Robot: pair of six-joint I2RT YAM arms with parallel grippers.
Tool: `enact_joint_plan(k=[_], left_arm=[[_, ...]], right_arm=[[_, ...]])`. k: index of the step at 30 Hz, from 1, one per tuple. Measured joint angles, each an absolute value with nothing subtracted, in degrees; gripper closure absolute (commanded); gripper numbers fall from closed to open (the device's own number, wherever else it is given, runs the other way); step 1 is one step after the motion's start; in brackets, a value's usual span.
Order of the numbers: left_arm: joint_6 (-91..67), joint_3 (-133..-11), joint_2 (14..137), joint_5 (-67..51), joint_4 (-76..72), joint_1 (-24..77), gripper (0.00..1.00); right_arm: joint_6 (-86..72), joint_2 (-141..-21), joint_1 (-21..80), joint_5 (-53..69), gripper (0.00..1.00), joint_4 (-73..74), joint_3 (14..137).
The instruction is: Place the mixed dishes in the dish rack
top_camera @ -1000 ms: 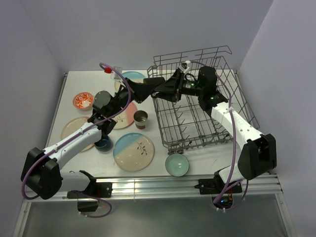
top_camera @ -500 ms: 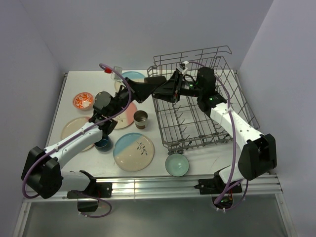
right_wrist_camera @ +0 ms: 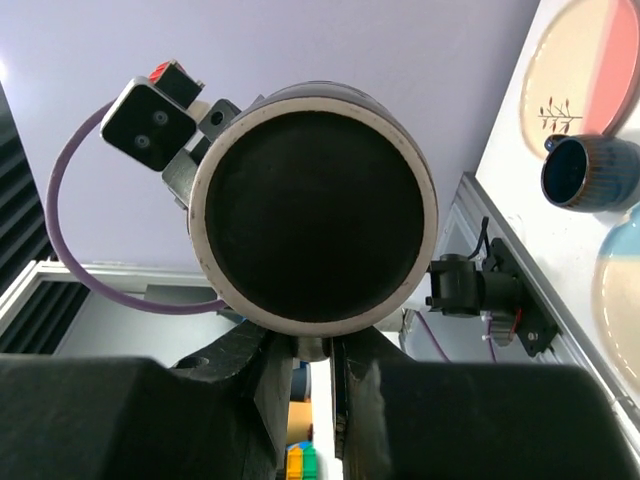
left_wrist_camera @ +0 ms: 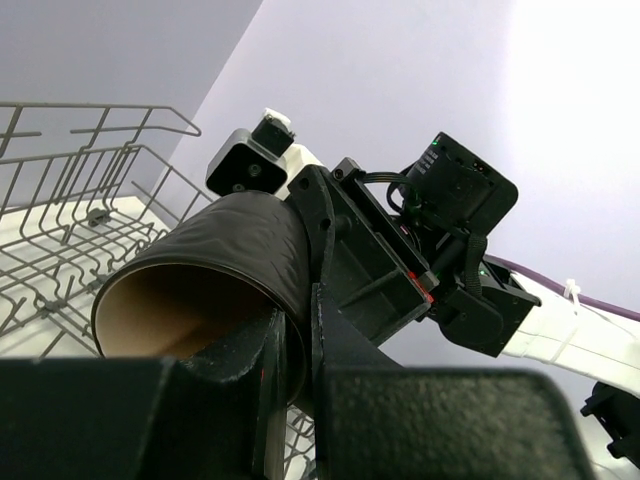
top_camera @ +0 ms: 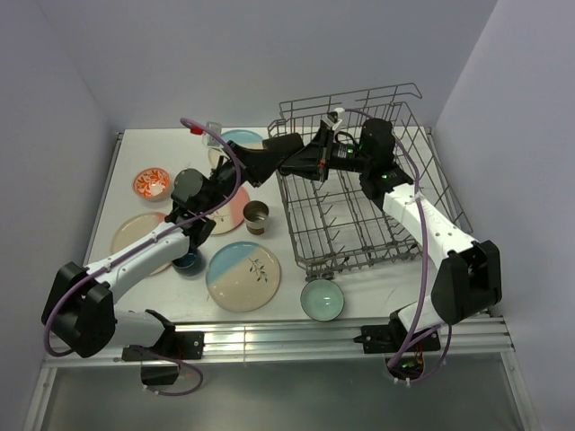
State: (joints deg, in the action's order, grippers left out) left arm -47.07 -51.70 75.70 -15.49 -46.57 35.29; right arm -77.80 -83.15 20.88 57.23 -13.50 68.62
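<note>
A dark mug (top_camera: pixel 286 154) with a brown inside hangs in the air over the left edge of the dish rack (top_camera: pixel 359 206), held from both sides. My left gripper (top_camera: pixel 273 154) is shut on its rim, one finger inside and one outside (left_wrist_camera: pixel 295 340). My right gripper (top_camera: pixel 303 163) is shut on a part under the mug's base end (right_wrist_camera: pixel 318 350), probably the handle. The right wrist view looks at the mug's round bottom (right_wrist_camera: pixel 312 205). In the left wrist view the mug (left_wrist_camera: pixel 230 250) lies on its side, mouth towards the camera.
On the table stand an orange-red bowl (top_camera: pixel 151 183), a cream plate (top_camera: pixel 135 235), a pink plate (top_camera: pixel 229 208), a blue plate (top_camera: pixel 243 275), a teal-edged plate (top_camera: pixel 241 139), a steel cup (top_camera: pixel 257 215), a dark-blue mug (top_camera: pixel 187 261) and a pale teal bowl (top_camera: pixel 321 299).
My right gripper has closed on the mug that my left gripper holds. Both arms and the mug have barely moved.
</note>
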Motion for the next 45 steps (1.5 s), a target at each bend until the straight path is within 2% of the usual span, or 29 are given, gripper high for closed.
enact_joint_plan(k=[2, 5, 6, 8, 9, 12, 15, 23, 26, 29, 31, 34, 40, 45], left_arm=[[-47.5, -51.7, 76.1, -15.5, -47.4, 35.4, 0.92], [-47.9, -51.7, 76.7, -15.5, -48.3, 35.7, 0.74], [-48.3, -51.7, 76.8, -15.5, -48.6, 35.8, 0.65], [-49.3, -51.7, 76.9, -15.6, -49.2, 36.1, 0.57], [-49.5, -51.7, 76.9, -15.5, -49.5, 36.3, 0.49], [-50.3, -51.7, 76.8, -15.6, -50.0, 36.7, 0.36], [-50.4, -51.7, 76.6, -15.6, -49.6, 37.0, 0.30], [-48.3, -51.7, 74.7, -15.4, -44.5, 37.0, 0.24], [-44.3, -52.1, 72.2, -14.1, -39.3, 37.1, 0.21], [-39.2, -54.5, 69.3, -11.6, -30.6, 37.2, 0.13], [-35.6, -56.8, 66.6, -8.6, -23.3, 37.2, 0.10], [-31.9, -57.9, 61.6, -4.1, -14.9, 37.2, 0.08], [-28.5, -52.8, 48.8, 4.4, -4.6, 37.2, 0.06], [-29.3, -43.9, 39.9, 9.7, 1.0, 37.2, 0.05]], right_arm=[[-78.0, -83.2, 20.5, 57.9, 1.00, -14.1, 68.5], [-78.2, -83.2, 19.8, 58.9, 1.00, -15.2, 68.0], [-77.9, -83.3, 19.6, 59.3, 1.00, -15.5, 67.9], [-77.2, -83.5, 19.2, 59.7, 1.00, -16.0, 67.9], [-76.8, -83.6, 19.0, 59.9, 1.00, -16.1, 67.8], [-75.2, -83.7, 18.1, 60.2, 1.00, -16.3, 67.7], [-73.7, -83.8, 16.8, 60.5, 1.00, -16.3, 67.2], [-71.0, -84.3, 11.6, 60.6, 1.00, -16.2, 67.0], [-65.7, -84.5, 8.4, 59.8, 1.00, -11.7, 68.1], [-53.3, -85.7, 5.0, 56.3, 1.00, 1.1, 73.9], [-41.7, -87.0, 3.4, 49.7, 1.00, 11.8, 80.8], [-28.1, -87.8, 2.3, 37.9, 1.00, 20.2, 88.0], [-8.5, -91.8, 2.6, 19.7, 1.00, 27.7, 96.8], [11.2, -99.4, 2.6, 16.8, 1.00, 29.7, 99.5]])
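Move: The brown mug hangs between both grippers: its middle is about 4 cm above the left hand and 3 cm to its right, some 2 cm ahead of it; from the right hand about 3 cm left, 2 ahead and 4 above. The far right part of the rack, where the mug is headed, lies about 35 cm ahead of the right hand, 25 to its right and 25 below. The steel cup stands some 7 cm ahead of the left hand, 8 to its left, 34 below. Keep the right fingers shut on the mug's handle while you open the left gripper wide and let go of the rim. Ease the right hand off, then swing it faster, about 22 cm right and 20 forward over the far end of the rack, sinking at the last, turning from pointing left to forward and down. Once free, draw the left hand some 13 cm left and a little back. ##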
